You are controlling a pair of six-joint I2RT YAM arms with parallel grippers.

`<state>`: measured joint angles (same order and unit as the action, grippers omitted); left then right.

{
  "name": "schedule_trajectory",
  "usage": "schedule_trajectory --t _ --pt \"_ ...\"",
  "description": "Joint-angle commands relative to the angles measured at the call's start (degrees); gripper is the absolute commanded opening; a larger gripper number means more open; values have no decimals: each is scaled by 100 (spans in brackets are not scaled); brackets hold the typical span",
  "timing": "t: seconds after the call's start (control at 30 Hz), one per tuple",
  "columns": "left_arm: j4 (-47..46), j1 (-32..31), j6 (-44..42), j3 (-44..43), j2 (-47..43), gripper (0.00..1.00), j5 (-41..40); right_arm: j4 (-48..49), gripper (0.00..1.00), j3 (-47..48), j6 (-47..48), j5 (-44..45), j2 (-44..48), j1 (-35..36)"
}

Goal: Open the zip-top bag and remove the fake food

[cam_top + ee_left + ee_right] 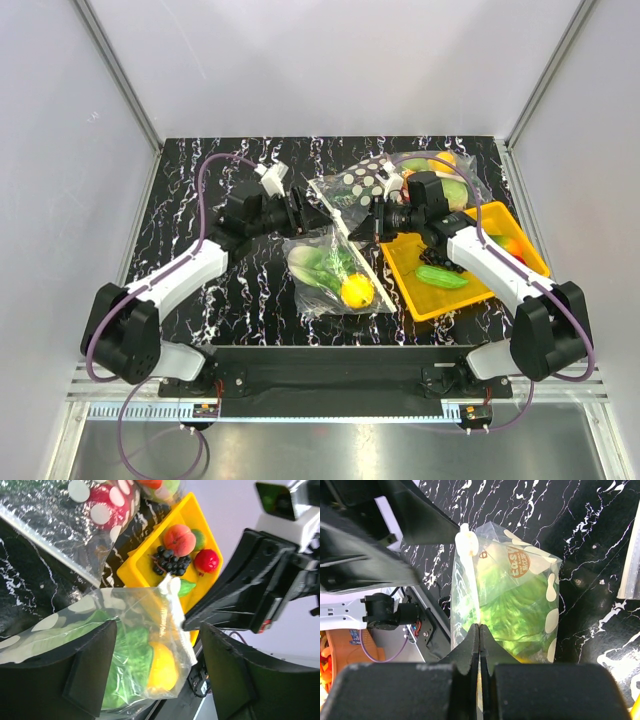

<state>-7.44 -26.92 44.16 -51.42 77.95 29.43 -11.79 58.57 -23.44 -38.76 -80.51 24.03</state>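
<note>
The zip-top bag (325, 255) is clear with white dots and sits at the table's middle. Through the plastic I see a green lettuce (318, 265) and a yellow lemon (357, 291); no fish shows. My right gripper (480, 627) is shut on the bag's (520, 595) right-hand zip edge, with the lettuce (515, 610) just beyond its tips. My left gripper (157, 670) is open, its jaws standing either side of the bag (135, 625) and the lemon (162, 667). In the top view the left gripper (305, 212) and right gripper (372, 226) face each other above the bag.
A yellow tray (430, 300) at the right holds a cucumber (441, 277), a peach (180, 539) and black grapes (170, 560). A dark polka-dot bag (358, 182) with round fruit in it lies behind. White walls enclose the black marbled table (200, 190).
</note>
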Motion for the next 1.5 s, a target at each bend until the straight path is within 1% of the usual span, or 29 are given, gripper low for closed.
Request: schedule_trajectory --t 0.0,0.17,0.27,0.3,0.33,0.43,0.47,0.5,0.53,0.63,0.7,0.73,0.8,0.83,0.97,1.07,1.33,1.47 --pt "-267 -33 -224 -237 158 69 177 291 0 111 -134 -211 185 58" --pt "50 -191 -373 -369 474 63 37 318 0 182 -143 -246 106 58" --pt "-169 -244 -198 -387 598 58 89 300 0 164 -134 -281 71 66" --pt "-318 -279 -154 -378 616 54 115 309 0 164 -126 -281 53 58" --pt "-371 -288 -93 -386 633 41 133 309 0 164 -134 -272 62 66" --pt "-425 -323 -40 -430 748 23 247 274 0 208 -91 -246 44 58" --pt "-433 -340 -22 -422 774 9 265 248 0 225 -90 -237 18 66" --pt "-434 -349 -13 -422 783 3 291 204 0 269 -64 -228 9 58" --pt "-451 -341 5 -378 774 0 300 186 0 287 -55 -228 0 58" --pt "-477 -349 -48 -316 695 0 370 116 2 383 -20 -141 18 58" --pt "-486 -341 -74 -229 616 0 414 46 6 506 41 -35 9 58" --pt "-504 -349 -92 -193 590 0 432 2 12 559 68 0 0 58" --pt "-565 -349 -101 -132 546 0 528 -86 18 735 138 71 -26 49" --pt "-591 -341 -92 -97 528 0 555 -95 26 787 155 71 -44 49" --pt "-697 -349 -92 0 432 0 660 -174 38 1042 243 71 -210 58" --pt "-741 -349 -83 53 361 0 652 -271 41 1148 384 79 -359 58" --pt "-855 -349 -22 114 326 0 739 -429 43 1262 692 36 -597 58" --pt "-864 -349 5 220 308 0 739 -386 44 1271 692 -8 -624 67"
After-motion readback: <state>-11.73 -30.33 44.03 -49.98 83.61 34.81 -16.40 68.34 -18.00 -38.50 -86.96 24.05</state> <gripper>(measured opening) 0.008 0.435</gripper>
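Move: The bag's zip strip with its white slider stands up between the hands. The slider is about 3 cm right of the open left hand, 1 cm farther out and 3 cm below; the closed right hand pinches the strip 4 cm back and 3 cm right of the slider and about 1 cm lower. From the left hand, the leafy green is some 9 cm back, straight below, and the yellow fruit 15 cm back, 8 cm right; both lie about 12 cm lower. The left fingers pinch the zip strip just behind the slider, going down about 3.5 cm and then right 3 cm as they shut, then draw back about 2 cm with their grip kept. The right hand holds the strip still until then, lets go, opens to under half, rises some 4 cm while reaching forward 3 cm, and sinks most of the way again towards the slider. ##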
